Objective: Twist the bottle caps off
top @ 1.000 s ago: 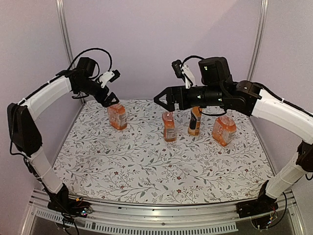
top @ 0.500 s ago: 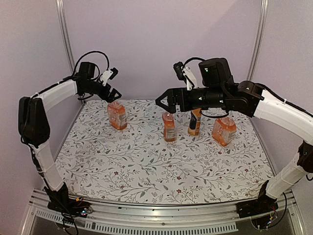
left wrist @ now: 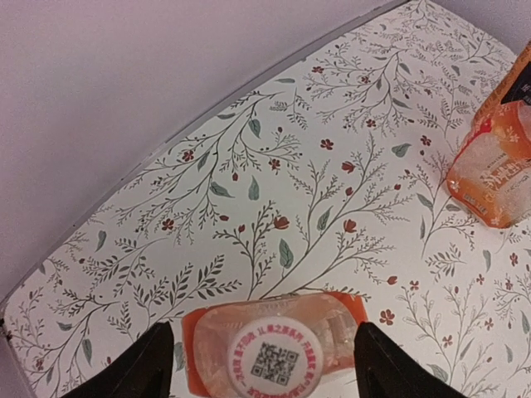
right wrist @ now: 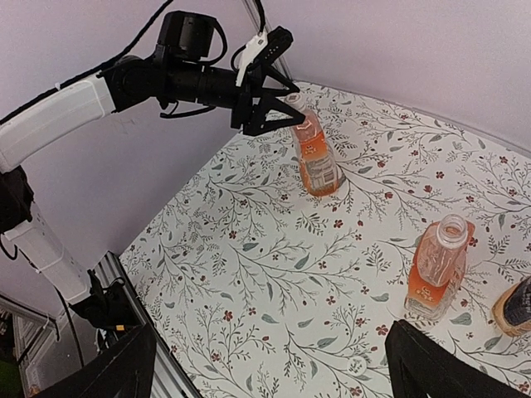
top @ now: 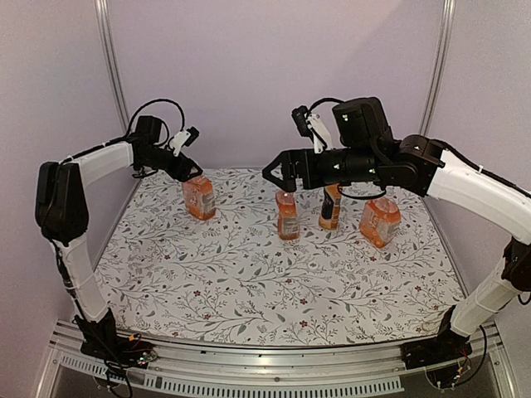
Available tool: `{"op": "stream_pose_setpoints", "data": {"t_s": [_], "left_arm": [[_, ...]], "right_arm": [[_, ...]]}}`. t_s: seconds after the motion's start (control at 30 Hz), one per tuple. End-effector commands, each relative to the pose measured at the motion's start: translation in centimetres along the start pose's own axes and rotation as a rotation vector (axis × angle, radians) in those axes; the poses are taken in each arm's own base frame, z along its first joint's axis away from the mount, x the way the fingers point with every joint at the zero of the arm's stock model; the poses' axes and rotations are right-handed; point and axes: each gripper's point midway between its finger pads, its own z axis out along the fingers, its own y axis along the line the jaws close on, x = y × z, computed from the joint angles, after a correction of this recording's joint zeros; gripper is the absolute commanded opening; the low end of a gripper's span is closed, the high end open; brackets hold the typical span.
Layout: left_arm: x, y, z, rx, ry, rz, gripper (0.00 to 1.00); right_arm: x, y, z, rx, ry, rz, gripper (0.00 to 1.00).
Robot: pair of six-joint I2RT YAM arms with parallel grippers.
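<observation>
The leftmost orange bottle [top: 199, 197] stands at the back left of the mat. Its white cap [left wrist: 275, 358], printed with a QR code, sits directly under my left gripper [left wrist: 264, 369]. That gripper is open, one black finger on each side of the cap and bottle shoulders, with a gap on both sides. My right gripper [top: 276, 172] hangs open and empty above the middle bottle [right wrist: 438, 265], whose neck looks open at the top. A small white disc [right wrist: 358, 365], like a loose cap, lies on the mat in front of that bottle.
Right of the middle bottle stand a slim bottle with a dark top [top: 330, 207] and a wide orange bottle [top: 380, 220]. The floral mat [top: 249, 274] covers the table. Purple walls and metal posts close in the back and sides.
My left gripper has dropped from above and in front of the leftmost bottle to straddle its cap, and its jaws have narrowed. The right arm has barely moved.
</observation>
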Motion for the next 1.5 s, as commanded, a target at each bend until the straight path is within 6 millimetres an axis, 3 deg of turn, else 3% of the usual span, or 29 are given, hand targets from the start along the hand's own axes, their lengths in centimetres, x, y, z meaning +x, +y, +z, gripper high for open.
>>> {"op": "stream_pose_setpoints", "data": {"t_s": [0.0, 0.13, 0.3, 0.5, 0.67, 0.8, 0.97, 1.1, 1.2, 1.37, 1.47], "left_arm": [[-0.1, 0.5, 0.8, 0.004, -0.019, 0.009, 0.74], [-0.7, 0.7, 1.0, -0.002, -0.047, 0.016, 0.69], [-0.7, 0.3, 1.2, 0.024, -0.058, 0.004, 0.48], [-0.7, -0.6, 0.4, 0.056, -0.055, 0.018, 0.01], [-2.1, -0.9, -2.7, 0.018, -0.053, 0.03, 0.0], [-5.1, -2.9, -9.0, -0.013, -0.087, 0.0, 0.0], [-6.0, -7.0, -16.2, -0.059, -0.076, -0.017, 0.0], [-5.9, -9.1, -21.0, -0.094, -0.06, -0.055, 0.0], [-5.1, -11.0, -23.2, -0.063, -0.035, -0.121, 0.0], [-4.5, -14.7, -25.5, 0.017, -0.032, -0.177, 0.0], [-4.4, -16.3, -26.1, 0.055, -0.034, -0.177, 0.0]], "right_arm": [[0.0, -0.5, -0.1, 0.04, 0.004, 0.001, 0.97], [0.0, -0.6, -0.1, 0.046, 0.003, 0.0, 0.98], [0.1, -0.7, 0.0, 0.05, 0.007, -0.003, 0.98], [0.2, -0.7, 0.1, 0.05, 0.016, -0.011, 0.98], [0.3, -0.8, -0.4, 0.06, 0.022, -0.012, 0.97], [0.2, -0.4, -0.7, 0.107, 0.01, -0.046, 0.96], [-0.7, 2.3, 0.5, 0.176, -0.022, -0.163, 0.96], [-1.2, 5.4, 4.4, 0.195, -0.049, -0.213, 0.99], [-1.9, 9.3, 6.6, 0.124, -0.094, -0.249, 0.99], [-1.6, 14.5, 10.7, 0.007, -0.152, -0.274, 0.99], [-0.3, 16.2, 13.0, -0.058, -0.163, -0.267, 0.99]]}}
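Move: The bottle at the left stands right under the left hand, its cap already between the open fingers and its middle about 9 cm down, 1 cm ahead and 1 cm right. The middle bottle stands roughly 26 cm right of the left hand and 6 cm nearer the base, with the narrow orange bottle some 10 cm farther right and 3 cm farther out. From the right hand, the left bottle lies about 25 cm ahead, 22 cm left and 25 cm down. Easing barely a centimetre forward and right, the left hand closes its fingers on the bottle at the cap and neck, then pulls it back about 22 cm and up about 20, keeping its hold. The right hand nearly waits, then sweeps about 17 cm left towards the lifted bottle, fingers wide open and tips lifting some 15 degrees. ##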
